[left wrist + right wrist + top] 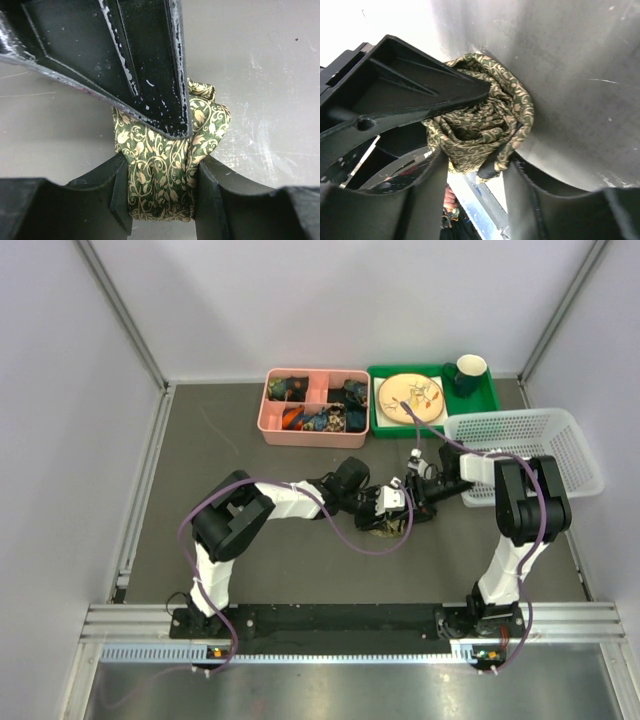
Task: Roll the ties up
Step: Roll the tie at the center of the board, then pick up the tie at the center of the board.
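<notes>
The tie (pixel 160 172) is a green fabric with a tan vine pattern, wound into a small roll on the dark table. In the top view the tie (pixel 386 524) lies between the two arms at the table's middle. My left gripper (pixel 162 167) is shut on the roll, one finger pressed to each side. My right gripper (pixel 476 159) meets it from the other side and is closing on the same roll (pixel 480 120), the fabric bulging out past its fingertips. In the top view the left gripper (pixel 373 506) and right gripper (pixel 407 502) nearly touch.
A pink divided tray (pixel 312 437) with several rolled ties sits at the back. Beside it stands a green tray (pixel 490 400) with a plate and a green mug (pixel 467 373). A white mesh basket (pixel 560 455) is at the right, close behind the right arm.
</notes>
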`<control>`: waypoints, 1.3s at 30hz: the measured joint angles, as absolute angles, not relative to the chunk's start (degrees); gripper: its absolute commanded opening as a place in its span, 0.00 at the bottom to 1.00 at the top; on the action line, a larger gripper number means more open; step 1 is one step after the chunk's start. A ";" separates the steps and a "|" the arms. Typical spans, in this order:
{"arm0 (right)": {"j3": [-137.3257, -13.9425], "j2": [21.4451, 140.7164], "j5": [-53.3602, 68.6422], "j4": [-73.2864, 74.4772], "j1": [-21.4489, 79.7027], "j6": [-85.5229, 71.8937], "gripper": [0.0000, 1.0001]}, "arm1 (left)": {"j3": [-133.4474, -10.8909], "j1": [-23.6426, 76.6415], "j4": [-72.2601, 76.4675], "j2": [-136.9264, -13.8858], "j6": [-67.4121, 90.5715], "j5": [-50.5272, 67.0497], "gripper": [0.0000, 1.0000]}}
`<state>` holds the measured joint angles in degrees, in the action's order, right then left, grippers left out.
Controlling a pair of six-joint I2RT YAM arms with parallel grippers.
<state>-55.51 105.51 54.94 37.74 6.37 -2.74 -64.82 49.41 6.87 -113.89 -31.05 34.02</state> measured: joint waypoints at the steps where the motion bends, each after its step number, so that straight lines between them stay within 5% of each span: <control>1: -55.51 105.51 54.70 37.71 6.37 -2.76 0.40 | -64.82 49.41 6.87 -113.89 -31.05 34.02 0.00; 5: -55.51 105.51 53.82 37.69 6.37 -3.03 0.30 | -64.82 49.41 6.85 -113.89 -31.05 34.02 0.01; 9: -55.51 105.51 54.02 37.30 6.44 -3.95 0.00 | -64.82 49.45 6.85 -113.89 -31.14 33.87 0.10; 14: -55.51 105.51 54.02 36.97 6.63 -4.27 0.00 | -64.82 49.50 6.87 -113.86 -31.20 33.78 0.48; 18: -54.96 104.86 54.06 36.56 6.63 -4.08 0.00 | -64.82 49.50 6.50 -113.62 -30.72 32.97 0.89; 20: -53.98 103.72 53.84 35.94 6.63 -3.77 0.00 | -64.77 49.39 5.23 -112.84 -30.37 31.70 0.98; 39: -54.04 93.51 53.80 38.22 7.40 1.45 0.00 | -66.06 46.04 -14.11 -81.69 -23.53 21.28 0.99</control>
<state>-54.04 93.51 53.80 38.22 7.40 1.45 -66.06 46.04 -14.11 -81.69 -23.53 21.28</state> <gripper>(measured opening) 0.036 0.987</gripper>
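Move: The rolled tie, already pinched from its left side by the left fingers, has its middle about 2 cm right of the left hand point, and about 2 cm left of and 2 cm below the right one. From the right hand the white basket lies some 33 cm right and 18 ahead, the green tray about 32 ahead and 11 right. The pink bin is roughly 31 cm ahead and 20 left of the left hand. The rolled tie changes hands: the right fingers close nearly shut, pinching the cloth at its right-hand end, and only then do the left fingers open wide and let go. The left hand backs off to the left, then climbs fast, about 18 cm up and 8 left. The right keeps its pinch and raises the roll about 4 cm, rolling some 15 degrees about its fingers. ##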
